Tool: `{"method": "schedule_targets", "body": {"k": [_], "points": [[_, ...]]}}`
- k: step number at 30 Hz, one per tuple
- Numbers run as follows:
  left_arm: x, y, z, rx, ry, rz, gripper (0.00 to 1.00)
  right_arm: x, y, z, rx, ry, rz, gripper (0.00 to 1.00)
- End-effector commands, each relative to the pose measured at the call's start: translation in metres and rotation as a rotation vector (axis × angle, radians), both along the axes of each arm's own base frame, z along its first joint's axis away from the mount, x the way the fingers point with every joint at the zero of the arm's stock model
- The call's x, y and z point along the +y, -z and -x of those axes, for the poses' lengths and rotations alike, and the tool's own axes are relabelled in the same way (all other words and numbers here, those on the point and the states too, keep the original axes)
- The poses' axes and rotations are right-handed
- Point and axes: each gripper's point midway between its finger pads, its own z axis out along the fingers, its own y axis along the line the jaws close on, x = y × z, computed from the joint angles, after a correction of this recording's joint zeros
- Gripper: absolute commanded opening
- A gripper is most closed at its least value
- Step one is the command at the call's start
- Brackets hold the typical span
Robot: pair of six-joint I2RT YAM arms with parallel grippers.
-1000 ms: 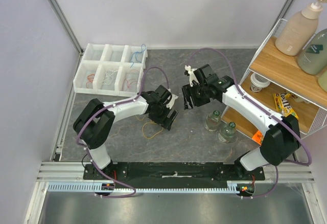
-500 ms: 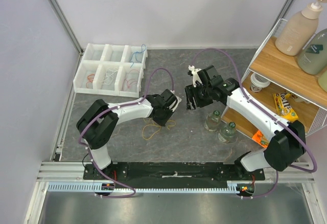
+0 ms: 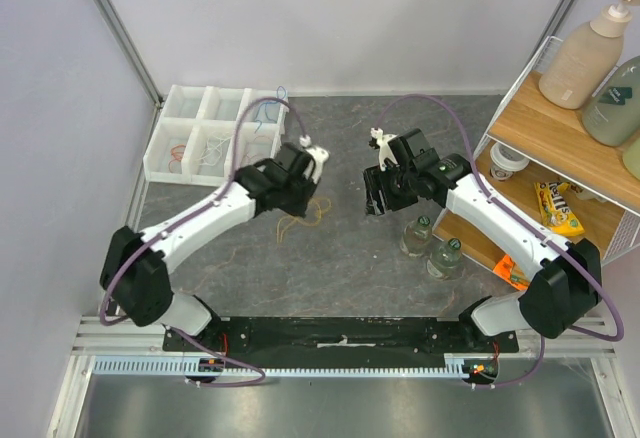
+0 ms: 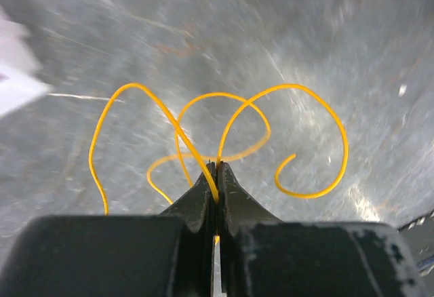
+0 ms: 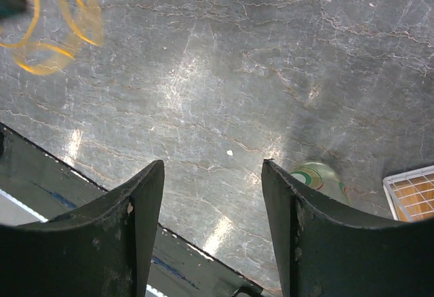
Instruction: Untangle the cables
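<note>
A bunch of thin yellow-orange cables (image 4: 203, 127) loops over the grey table, and my left gripper (image 4: 217, 165) is shut on a strand or two of it. From above, the same bunch (image 3: 304, 217) hangs just below and right of the left gripper (image 3: 298, 201), left of the table's middle. My right gripper (image 3: 378, 194) hovers to the right of the bunch, apart from it. It stands open (image 5: 213, 165) over bare table with nothing between its fingers. The bunch shows blurred in the top left corner of the right wrist view (image 5: 54, 32).
A white compartment tray (image 3: 158, 148) at the back left holds more thin loops, red, blue and orange. Two small glass bottles (image 3: 418, 234) (image 3: 445, 257) stand right of the right gripper. A wire shelf (image 3: 560, 148) with bottles and snacks fills the right side.
The left gripper has shut on the yellow-orange cables. The left arm has swung back and to the left, carrying the bunch with it. The right gripper has shifted only slightly.
</note>
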Motion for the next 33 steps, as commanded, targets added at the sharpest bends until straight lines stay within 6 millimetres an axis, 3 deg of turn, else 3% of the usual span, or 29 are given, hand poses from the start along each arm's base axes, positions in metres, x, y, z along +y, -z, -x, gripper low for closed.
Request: {"method": "schedule_targets", "body": {"k": [1, 8, 11, 18, 21, 25, 30, 33], "points": [[0.024, -0.078, -0.044, -0.117, -0.175, 0.194, 0.02, 0.001, -0.012, -0.003, -0.034, 0.014, -0.025, 0.66], [0.098, -0.178, -0.126, -0.311, -0.430, 0.484, 0.02, -0.001, -0.024, -0.011, -0.064, 0.008, 0.000, 0.66], [0.127, -0.209, -0.161, -0.398, -0.523, 0.542, 0.02, -0.003, -0.029, -0.017, -0.082, 0.006, 0.022, 0.66], [0.180, -0.230, -0.257, -0.518, -0.663, 0.624, 0.02, 0.006, -0.030, -0.025, -0.059, -0.004, 0.018, 0.66], [0.212, -0.226, -0.297, -0.602, -0.711, 0.612, 0.02, 0.007, -0.028, -0.029, -0.055, -0.010, 0.032, 0.66], [0.224, -0.207, -0.343, -0.654, -0.679, 0.564, 0.02, 0.006, -0.026, -0.037, -0.054, -0.017, 0.061, 0.66], [0.230, -0.163, -0.391, -0.666, -0.666, 0.545, 0.02, 0.010, -0.015, -0.047, -0.019, -0.022, 0.075, 0.66], [0.235, -0.120, -0.411, -0.599, -0.733, 0.533, 0.02, 0.008, -0.009, -0.053, -0.005, -0.025, 0.093, 0.66]]}}
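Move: The left gripper already holds the orange cable. The tray's empty back-middle compartment lies about 40 cm ahead, 21 cm left and 9 cm below. The blue cable lies in the compartment 9 cm to the right of that one. The white cable lies in the front row, about 28 cm ahead and 22 cm left of the gripper. From the right hand, the back-middle compartment is some 40 cm ahead, 36 cm left and 14 cm down. Bring the left gripper, still pinching the orange cable, about 37 cm forward and 23 cm left to the tray's back row, rising some 22 cm at first, then sinking about 9 cm over the second half. Swing the fingers up from steeply down to mostly forward while turning counter-clockwise, and keep them shut. Let the empty, open right hand ease about 4 cm forward. ##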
